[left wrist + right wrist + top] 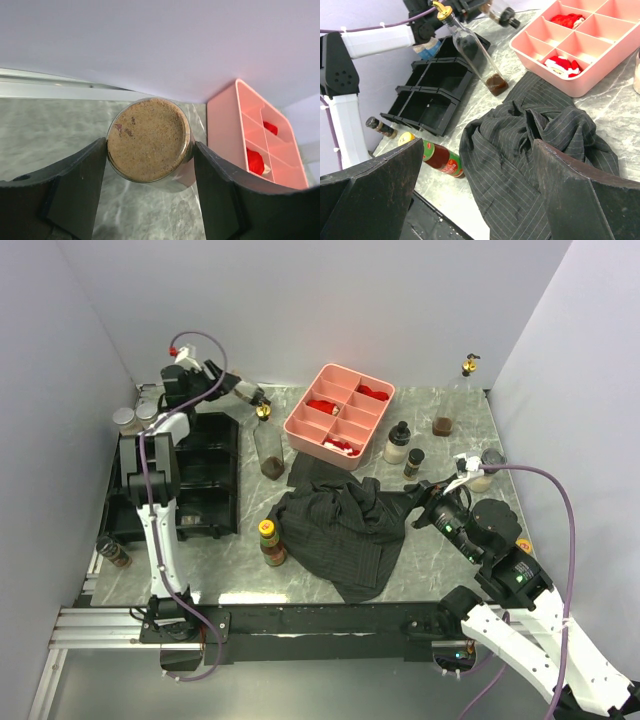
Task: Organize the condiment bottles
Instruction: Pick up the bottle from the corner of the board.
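Note:
A small clear jar of brown ground spice (148,140) stands between the fingers of my left gripper (150,150), which press on its two sides. That gripper (232,381) is at the back left, beside a tall gold-capped bottle (268,445) with brown sauce in its base. My right gripper (477,165) hangs open and empty over a dark striped cloth (535,135). A red sauce bottle (270,543) with a yellow cap stands at the cloth's left edge. Two black-capped bottles (397,443) and a brown jar (442,425) stand right of the pink tray.
The pink divided tray (340,415) with red pieces sits at the back centre. The black divided tray (205,480) lies on the left. Two grey-capped jars (125,420) stand behind it. A dark bottle (112,552) lies at the table's left edge. The walls stand close.

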`<state>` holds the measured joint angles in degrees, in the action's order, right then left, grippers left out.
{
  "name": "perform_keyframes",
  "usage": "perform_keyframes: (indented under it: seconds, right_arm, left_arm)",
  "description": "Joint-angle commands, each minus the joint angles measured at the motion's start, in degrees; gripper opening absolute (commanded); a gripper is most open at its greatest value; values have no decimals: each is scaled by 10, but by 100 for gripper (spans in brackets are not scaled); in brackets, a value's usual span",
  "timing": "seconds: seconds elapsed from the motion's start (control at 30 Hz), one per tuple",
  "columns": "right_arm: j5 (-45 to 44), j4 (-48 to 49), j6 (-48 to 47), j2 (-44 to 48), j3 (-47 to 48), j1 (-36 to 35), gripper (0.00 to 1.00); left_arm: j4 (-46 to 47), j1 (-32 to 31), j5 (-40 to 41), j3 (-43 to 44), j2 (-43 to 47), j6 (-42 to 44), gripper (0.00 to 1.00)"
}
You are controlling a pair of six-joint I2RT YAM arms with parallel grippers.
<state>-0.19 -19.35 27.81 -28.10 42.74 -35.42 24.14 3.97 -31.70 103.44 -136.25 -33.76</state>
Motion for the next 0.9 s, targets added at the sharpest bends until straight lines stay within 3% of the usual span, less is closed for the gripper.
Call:
perform_keyframes:
  seconds: [0.0,0.23,0.57,0.87]
  right_arm:
    - [0,22,-2,4,17,0,96]
    - [12,35,-2,-8,33,2,97]
    - [14,119,22,-59,77,2,96]
    - [14,247,26,-217,182,3,97]
  left_arm:
    - [45,0,-20,-8,64,-36,1]
    - [68,9,-7,-55,112,-72,1]
    - [11,33,58,-93,228,-104,1]
    - [20,68,62,-203,399,-199,1]
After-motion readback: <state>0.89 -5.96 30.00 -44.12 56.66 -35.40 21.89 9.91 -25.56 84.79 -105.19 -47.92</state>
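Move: The left gripper already holds the bottle aloft, its middle about 5 cm ahead and 3 cm right of the hand. The black tray's middle is some 20 cm back, 12 cm left and 12 cm below; its white-lidded jars sit about 9 cm back and 18 cm left. The gold-spouted bottle stands 17 cm back, 10 cm right. From the empty right hand, the held bottle is roughly 48 cm ahead, 30 cm left and 16 cm lower. Keep the left grip on the bottle and, after a brief slow start, raise it about 17 cm, speeding up while drawing back some 9 cm and left 6 cm, swinging the wrist a little counter-clockwise and dipping the hand's left side. Meanwhile lift the right gripper, open and empty, about 10 cm, easing slightly forward and left. ##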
